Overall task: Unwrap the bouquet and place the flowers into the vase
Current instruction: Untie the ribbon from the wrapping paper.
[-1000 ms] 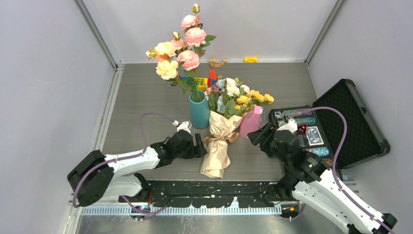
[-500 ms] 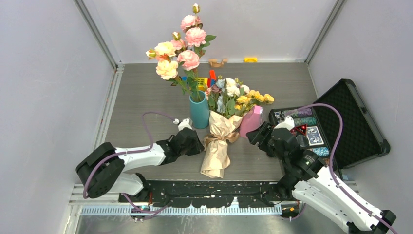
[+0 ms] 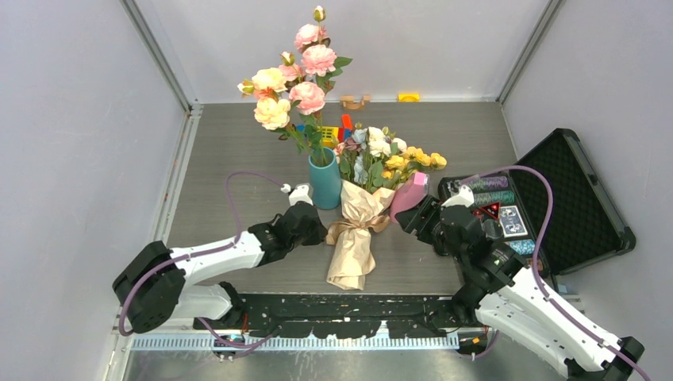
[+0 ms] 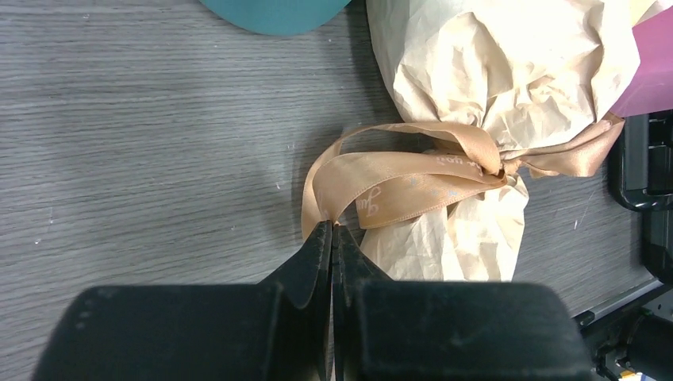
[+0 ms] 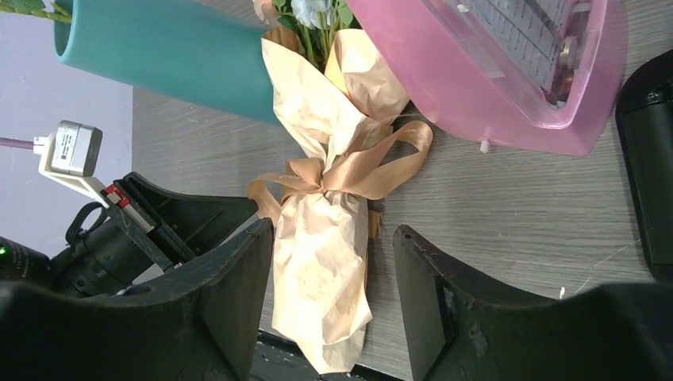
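The bouquet (image 3: 353, 238) lies on the table in crinkled tan paper, its small yellow, white and pale-blue flowers (image 3: 390, 156) pointing to the back. A tan ribbon (image 4: 397, 186) is tied in a bow round its waist. My left gripper (image 4: 332, 228) is shut on the end of the ribbon's left loop, just left of the paper (image 4: 508, 71). My right gripper (image 5: 333, 230) hangs open to the right of the wrap (image 5: 321, 254), touching nothing. The teal vase (image 3: 324, 182) stands upright just behind and left of the bouquet, with tall pink and peach roses (image 3: 298, 79) in it.
A pink wedge-shaped box (image 3: 409, 198) stands right of the bouquet, close to my right gripper (image 3: 413, 218). An open black case (image 3: 579, 198) with small items fills the right side. Coloured blocks (image 3: 337, 127) lie behind the vase. Grey walls close in both sides.
My left gripper has gone from open to shut on the ribbon loop, shifting slightly towards the back. The right gripper has edged left towards the bouquet.
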Available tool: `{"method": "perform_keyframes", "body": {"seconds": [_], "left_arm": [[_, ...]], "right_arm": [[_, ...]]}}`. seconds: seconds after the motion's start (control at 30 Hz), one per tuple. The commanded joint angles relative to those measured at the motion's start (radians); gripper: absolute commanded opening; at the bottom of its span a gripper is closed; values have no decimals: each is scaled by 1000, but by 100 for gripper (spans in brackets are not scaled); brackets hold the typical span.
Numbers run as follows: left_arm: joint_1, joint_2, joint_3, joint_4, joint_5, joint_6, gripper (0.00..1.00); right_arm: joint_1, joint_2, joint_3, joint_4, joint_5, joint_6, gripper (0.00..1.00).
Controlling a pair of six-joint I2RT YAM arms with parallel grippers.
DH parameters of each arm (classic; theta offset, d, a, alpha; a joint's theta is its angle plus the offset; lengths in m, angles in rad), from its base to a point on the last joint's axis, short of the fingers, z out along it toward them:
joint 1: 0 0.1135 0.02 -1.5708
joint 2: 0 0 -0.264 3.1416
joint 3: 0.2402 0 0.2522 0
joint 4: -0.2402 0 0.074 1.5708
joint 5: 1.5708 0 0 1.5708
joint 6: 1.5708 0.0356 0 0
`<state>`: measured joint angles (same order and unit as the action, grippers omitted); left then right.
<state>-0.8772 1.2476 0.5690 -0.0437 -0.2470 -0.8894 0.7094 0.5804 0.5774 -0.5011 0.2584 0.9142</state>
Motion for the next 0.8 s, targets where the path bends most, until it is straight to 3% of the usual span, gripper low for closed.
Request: {"method": "perform_keyframes", "body": {"seconds": [0.0,0.17,0.37,0.53,0.63,0.77], "left_arm": [[-3,-35,23,-10,-38,56,0],[-3,-63,49,-35,-31,173,0],[-5,-89,148,-127,12,434,0],[-6,-104,190,-206,-17,536,1],[-6,-113,190,-239,-61,519,12],[-6,-148,141,-167,61,433,38]], "right_arm": [[-2,15,-5,67,-4,-6,62],[-2,27,-2,75,-5,-11,62],[-2,55,9,84,-15,-22,62],[-2,77,9,91,-30,-23,62],[-2,94,0,118,-65,-26,62],[-2,106,-18,144,-75,-10,61]]}}
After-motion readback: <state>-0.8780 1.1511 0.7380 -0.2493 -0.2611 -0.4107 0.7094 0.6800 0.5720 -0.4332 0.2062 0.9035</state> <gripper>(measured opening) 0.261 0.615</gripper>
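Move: The left fingers are shut on the left loop of the ribbon; its knot sits about 8 cm to this hand's right, 1 cm ahead and some 3 cm lower. The vase stands about 10 cm straight ahead of the hand, the pink box some 19 cm to its right and 8 cm farther out. From the right hand, open above the bouquet's right side, the knot is about 9 cm left, 4 cm ahead and 13 cm below. The left fingers come free of the ribbon loop: after barely shifting at first, the shut hand rises about 6 cm away from the bow, edging slightly forward, as the wrist turns some 25 degrees, tipping up and swinging clockwise. At the top it parts its fingers about a quarter and drifts slightly left. The right hand, still open, eases some 2 cm left and down towards the knot. ##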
